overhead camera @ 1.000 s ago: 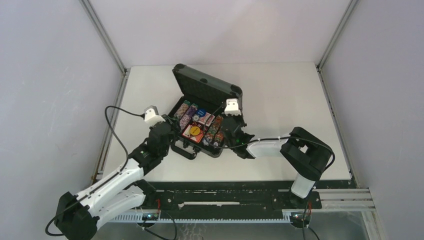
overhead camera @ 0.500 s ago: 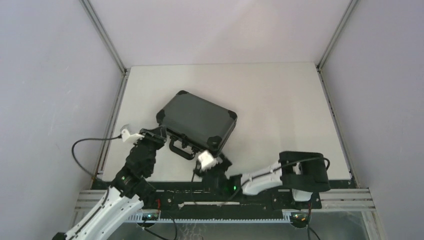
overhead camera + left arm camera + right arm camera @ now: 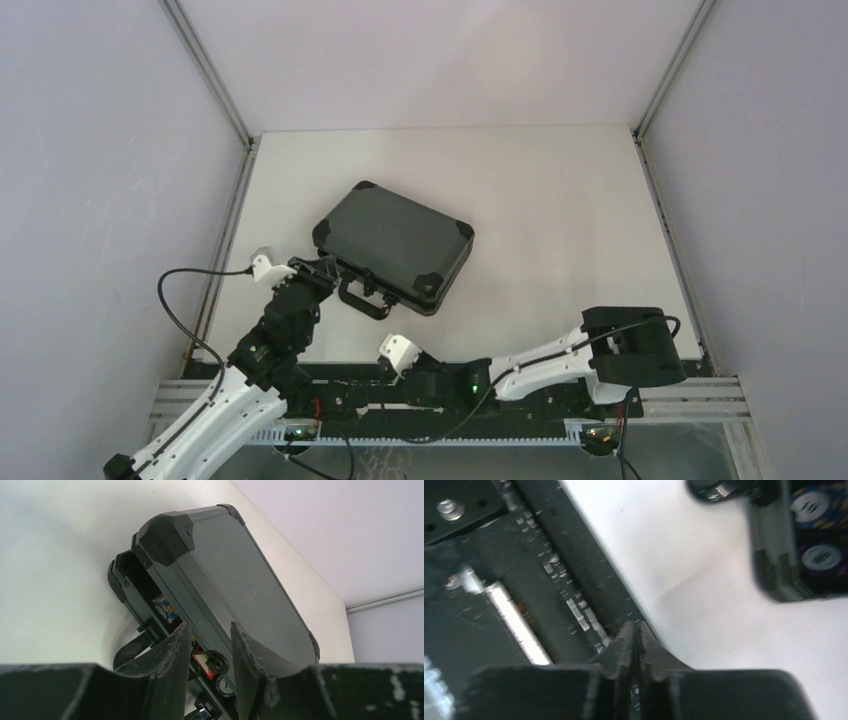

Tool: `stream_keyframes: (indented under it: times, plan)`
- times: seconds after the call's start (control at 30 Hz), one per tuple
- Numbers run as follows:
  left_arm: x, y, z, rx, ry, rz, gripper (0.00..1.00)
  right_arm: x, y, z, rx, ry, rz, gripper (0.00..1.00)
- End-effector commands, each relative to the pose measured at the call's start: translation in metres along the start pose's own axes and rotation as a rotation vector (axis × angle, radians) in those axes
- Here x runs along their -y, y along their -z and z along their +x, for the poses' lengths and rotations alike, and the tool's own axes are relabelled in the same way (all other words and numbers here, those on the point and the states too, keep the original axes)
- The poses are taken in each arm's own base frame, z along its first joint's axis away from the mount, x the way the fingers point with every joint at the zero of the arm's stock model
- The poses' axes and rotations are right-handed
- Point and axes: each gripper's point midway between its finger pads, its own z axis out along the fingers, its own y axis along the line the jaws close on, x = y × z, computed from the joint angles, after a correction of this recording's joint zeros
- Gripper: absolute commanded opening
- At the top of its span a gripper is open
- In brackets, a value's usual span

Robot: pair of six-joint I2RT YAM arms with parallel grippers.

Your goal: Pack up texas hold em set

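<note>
The dark grey case (image 3: 395, 245) of the texas hold em set lies mid-table with its lid down and its handle (image 3: 365, 298) facing the arms. In the left wrist view the case (image 3: 235, 565) is slightly ajar along the front. Through that slit I see a blue-and-orange chip (image 3: 165, 611) and a red card box (image 3: 204, 661). My left gripper (image 3: 318, 270) is at the case's front left corner. Its jaws (image 3: 210, 635) stand apart, with a latch knob beyond the gap and nothing touching them. My right gripper (image 3: 390, 360) is shut over the table's near edge, apart from the case (image 3: 774, 575).
A black mounting rail (image 3: 450, 395) runs along the near edge and shows in the right wrist view as the rail (image 3: 524, 580). Metal frame posts (image 3: 205, 70) rise at the back corners, and grey walls close in both sides.
The lid stood open a second ago and now lies down on the case. My right arm has drawn back from the case to the near edge. My left arm has pulled back to the front left corner.
</note>
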Motion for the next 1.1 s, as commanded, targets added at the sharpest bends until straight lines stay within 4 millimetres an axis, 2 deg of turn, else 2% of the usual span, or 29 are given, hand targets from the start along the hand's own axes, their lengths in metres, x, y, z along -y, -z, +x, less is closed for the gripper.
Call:
stream_keyframes:
  times: [0.0,0.13,0.17,0.3,0.47,0.53,0.67,0.83,1.0,1.07]
  plan:
    - [0.019,0.003,-0.022,0.041,0.022,0.029,0.40,0.023,-0.010,-0.040,0.063,-0.110,-0.045,0.01]
    - [0.006,-0.001,-0.016,0.047,-0.023,-0.006,0.40,0.063,-0.023,-0.045,0.086,-0.232,0.003,0.00]
    - [0.005,-0.002,-0.015,0.049,-0.030,-0.014,0.40,0.068,-0.026,-0.048,0.093,-0.257,-0.020,0.00]
    - [0.003,-0.004,-0.016,0.055,-0.053,-0.032,0.39,0.072,-0.046,-0.056,0.104,-0.306,-0.104,0.00]
    - [0.002,-0.005,-0.017,0.061,-0.067,-0.044,0.39,0.067,-0.076,-0.042,0.054,-0.356,-0.169,0.00]
    - [0.000,-0.006,-0.016,0.062,-0.072,-0.050,0.39,0.079,-0.084,-0.036,0.041,-0.402,-0.145,0.00]
    - [-0.004,-0.009,-0.012,0.061,-0.082,-0.063,0.39,0.132,-0.092,-0.029,0.041,-0.471,0.023,0.00]
    - [-0.005,-0.011,-0.009,0.056,-0.095,-0.070,0.38,0.214,-0.084,-0.027,0.070,-0.547,0.242,0.00]
    - [-0.005,-0.014,-0.006,0.048,-0.105,-0.076,0.38,0.273,-0.074,-0.032,0.092,-0.552,0.354,0.00]
    - [-0.006,-0.015,-0.005,0.046,-0.111,-0.080,0.38,0.288,-0.071,-0.037,0.086,-0.544,0.364,0.00]
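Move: The closed-over but still ajar case lies askew ahead of the right hand, its middle about 29 cm forward and 2 cm left, at roughly hand height. Its near right corner is some 17 cm ahead and 5 cm right, and its handle about 19 cm ahead and 7 cm left. From the left hand, the case's middle is about 8 cm forward, 11 cm right and 14 cm below. The right hand shuts its nearly empty gap and runs forward about 11 cm towards the case's near side, then dips some 4 cm just short of it, down to the height of the case's front. From there it sweeps on forward 12 cm and 8 cm to the right while the wrist turns clockwise to nearly 30 degrees, the closed fingertips coming against the front between handle and near right corner and pushing it away, as the left hand sinks about 2 cm clear of the case. ##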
